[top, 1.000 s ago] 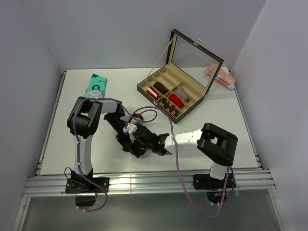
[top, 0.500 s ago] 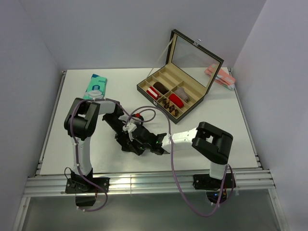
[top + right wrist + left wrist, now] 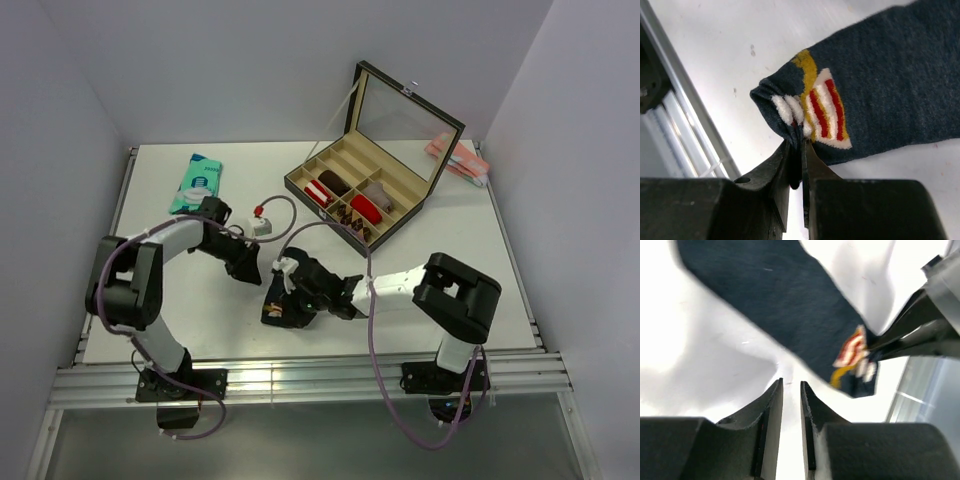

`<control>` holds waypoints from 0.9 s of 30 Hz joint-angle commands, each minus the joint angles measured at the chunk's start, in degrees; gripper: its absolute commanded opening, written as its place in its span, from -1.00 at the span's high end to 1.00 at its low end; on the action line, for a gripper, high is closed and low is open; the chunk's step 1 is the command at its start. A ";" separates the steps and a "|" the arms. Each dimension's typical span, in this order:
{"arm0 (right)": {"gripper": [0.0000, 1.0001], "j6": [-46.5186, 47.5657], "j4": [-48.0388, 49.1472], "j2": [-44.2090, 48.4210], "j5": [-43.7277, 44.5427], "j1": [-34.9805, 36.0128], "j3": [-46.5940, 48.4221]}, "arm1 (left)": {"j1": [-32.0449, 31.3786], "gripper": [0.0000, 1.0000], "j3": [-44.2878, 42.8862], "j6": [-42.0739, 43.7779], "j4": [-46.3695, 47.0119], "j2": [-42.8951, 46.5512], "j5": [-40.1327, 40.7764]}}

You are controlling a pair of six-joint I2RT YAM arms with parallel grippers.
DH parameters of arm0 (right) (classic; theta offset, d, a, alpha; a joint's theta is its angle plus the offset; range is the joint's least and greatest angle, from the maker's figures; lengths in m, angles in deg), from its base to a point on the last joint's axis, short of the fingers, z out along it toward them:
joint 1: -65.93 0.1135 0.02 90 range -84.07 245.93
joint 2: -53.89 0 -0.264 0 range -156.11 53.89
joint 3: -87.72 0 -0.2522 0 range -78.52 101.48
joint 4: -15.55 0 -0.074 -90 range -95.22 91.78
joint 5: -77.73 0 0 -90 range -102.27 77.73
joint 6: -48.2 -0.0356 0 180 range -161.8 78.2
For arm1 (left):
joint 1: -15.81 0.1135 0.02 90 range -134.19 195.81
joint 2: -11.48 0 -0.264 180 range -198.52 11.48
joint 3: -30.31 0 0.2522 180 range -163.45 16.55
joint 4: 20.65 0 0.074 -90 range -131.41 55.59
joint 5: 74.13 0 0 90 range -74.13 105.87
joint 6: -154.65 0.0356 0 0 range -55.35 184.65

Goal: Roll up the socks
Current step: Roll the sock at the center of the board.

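A navy sock with a red, yellow and white emblem lies flat on the white table. It shows as a dark patch near the front middle in the top view. My right gripper is shut on the bunched edge of the sock beside the emblem, and its fingers show in the left wrist view. My left gripper hovers just short of the sock, its jaws a narrow gap apart with only table between them. It sits up and left of the sock. A dark brown sock roll rests in the box.
An open compartment box with its lid raised stands at the back middle, holding a red-and-white striped roll and a red roll. A teal packet lies back left. Pink items lie back right. The metal rail runs along the front edge.
My left gripper let go of the sock and drew back to the upper left, its elbow swinging far left. My right gripper closed on the sock's edge and barely moved.
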 commanded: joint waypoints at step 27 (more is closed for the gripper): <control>1.00 -20.06 -23.89 -16.48 -32.57 -15.07 19.39 | -26.75 0.03 40.85 4.91 40.35 50.26 34.94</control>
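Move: The left hand, empty and part open, has the sock's patterned end about 10 cm back and 5 cm to its right, some 3 cm lower; the dark sock body spreads about 8 cm to its right and 3 cm back. The right hand already pinches the patterned end right at its fingertips, with the sock body about 6 cm ahead and 3 cm to its right. Left hand rises 6 cm, opening, then sinks back towards the pinched end; right keeps hold, turning 45 degrees. ##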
